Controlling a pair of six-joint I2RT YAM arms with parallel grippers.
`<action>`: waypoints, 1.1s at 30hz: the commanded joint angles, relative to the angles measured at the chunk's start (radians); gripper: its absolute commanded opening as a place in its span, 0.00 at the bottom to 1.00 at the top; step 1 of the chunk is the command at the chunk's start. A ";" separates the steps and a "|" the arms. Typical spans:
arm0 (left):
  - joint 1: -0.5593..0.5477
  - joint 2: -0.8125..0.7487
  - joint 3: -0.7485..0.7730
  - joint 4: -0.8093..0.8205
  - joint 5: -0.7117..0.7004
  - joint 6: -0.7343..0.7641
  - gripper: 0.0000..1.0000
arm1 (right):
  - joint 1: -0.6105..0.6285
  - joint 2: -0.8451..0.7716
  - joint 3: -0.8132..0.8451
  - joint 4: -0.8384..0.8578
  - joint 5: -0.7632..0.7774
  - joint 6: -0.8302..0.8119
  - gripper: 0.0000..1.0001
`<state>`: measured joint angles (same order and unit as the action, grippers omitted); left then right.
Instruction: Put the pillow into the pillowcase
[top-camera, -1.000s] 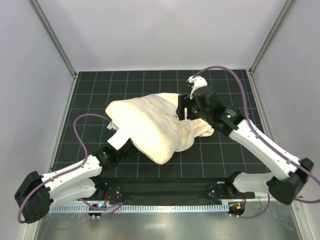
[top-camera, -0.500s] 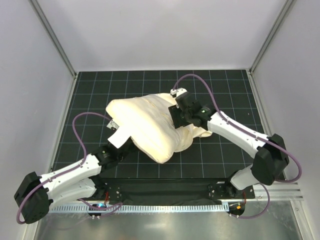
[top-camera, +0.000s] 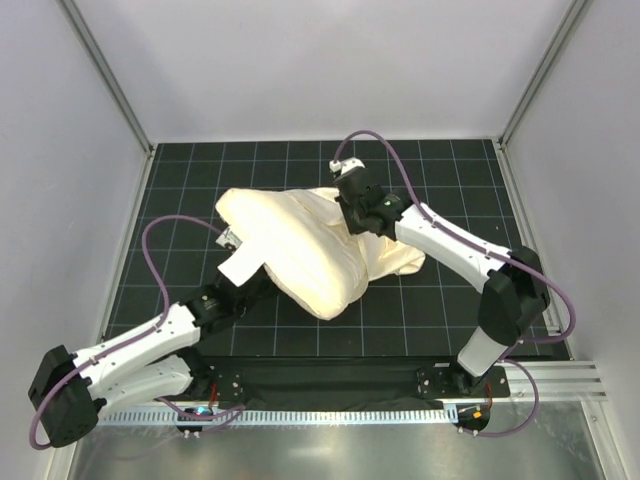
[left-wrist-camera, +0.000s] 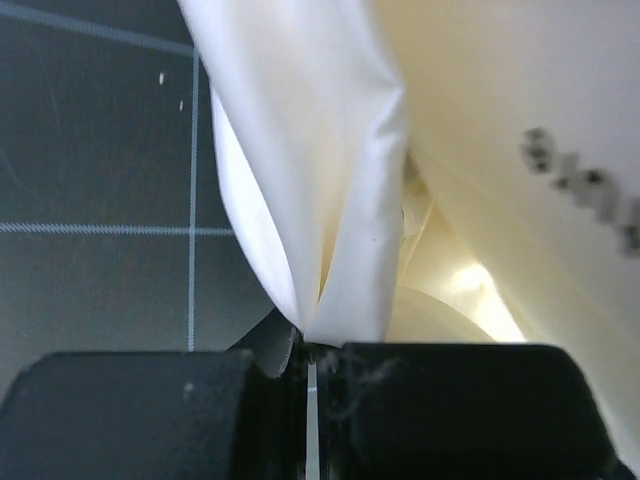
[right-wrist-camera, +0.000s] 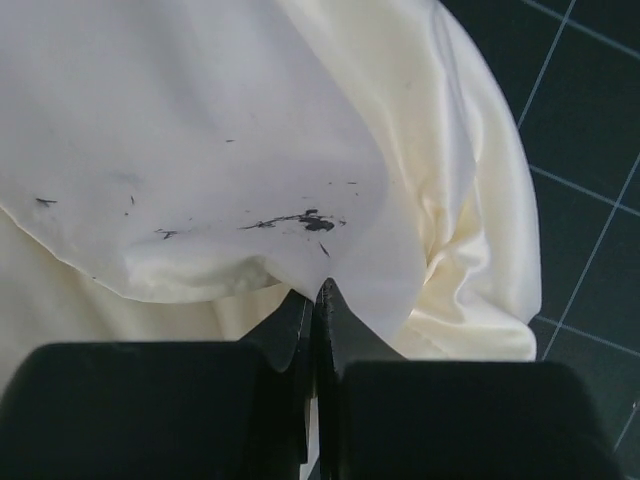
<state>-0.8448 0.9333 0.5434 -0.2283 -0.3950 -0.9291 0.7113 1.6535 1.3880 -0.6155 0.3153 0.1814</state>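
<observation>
A bulky cream bundle lies mid-mat: the wrinkled pillowcase (top-camera: 300, 250) bulges over the plump pillow, whose own surface I cannot tell apart. A limp end of the pillowcase (top-camera: 398, 262) trails flat to the right. My left gripper (top-camera: 243, 288) is at the bundle's near left edge, shut on a whiter fold of the pillowcase (left-wrist-camera: 330, 200), which rises from the left gripper (left-wrist-camera: 310, 345). My right gripper (top-camera: 350, 205) is at the bundle's far right top. The right gripper (right-wrist-camera: 318, 295) is shut on a smooth pale edge of the pillowcase (right-wrist-camera: 230, 150), which has dark smudges.
A black grid mat (top-camera: 460, 180) covers the floor. Grey walls and metal posts (top-camera: 110, 90) close in the left, back and right. Purple cables (top-camera: 165, 250) loop over both arms. A metal rail (top-camera: 320, 415) runs along the near edge.
My right gripper has moved left and toward the back, over the bundle's top, with cloth in it. The limp right end now lies flatter. The left gripper barely moved.
</observation>
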 joint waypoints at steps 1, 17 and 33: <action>0.001 -0.021 0.119 -0.061 -0.074 0.067 0.00 | -0.001 -0.099 0.115 0.017 -0.005 -0.010 0.04; 0.003 -0.015 0.691 -0.273 -0.154 0.363 0.00 | -0.029 -0.100 0.719 -0.236 -0.237 0.049 0.04; 0.001 0.142 1.027 -0.301 0.117 0.253 0.01 | -0.167 -0.109 0.591 -0.188 -0.469 0.225 0.04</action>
<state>-0.8436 1.0565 1.6417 -0.6022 -0.3351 -0.6365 0.5411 1.5620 2.0369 -0.8787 -0.1005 0.3569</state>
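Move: Both hands already pinch the pillowcase. The pillow's middle lies roughly 5 cm ahead of the left hand, 5 cm to its right and a little above it; from the right hand it is some 5 cm back, 11 cm to the left and slightly below. The case's loose end spreads about 8 cm to the right hand's right, 4 cm back and 12 cm below. Still gripping the pillowcase, both hands hoist it some 35 cm, then the right sinks about 9 cm. ##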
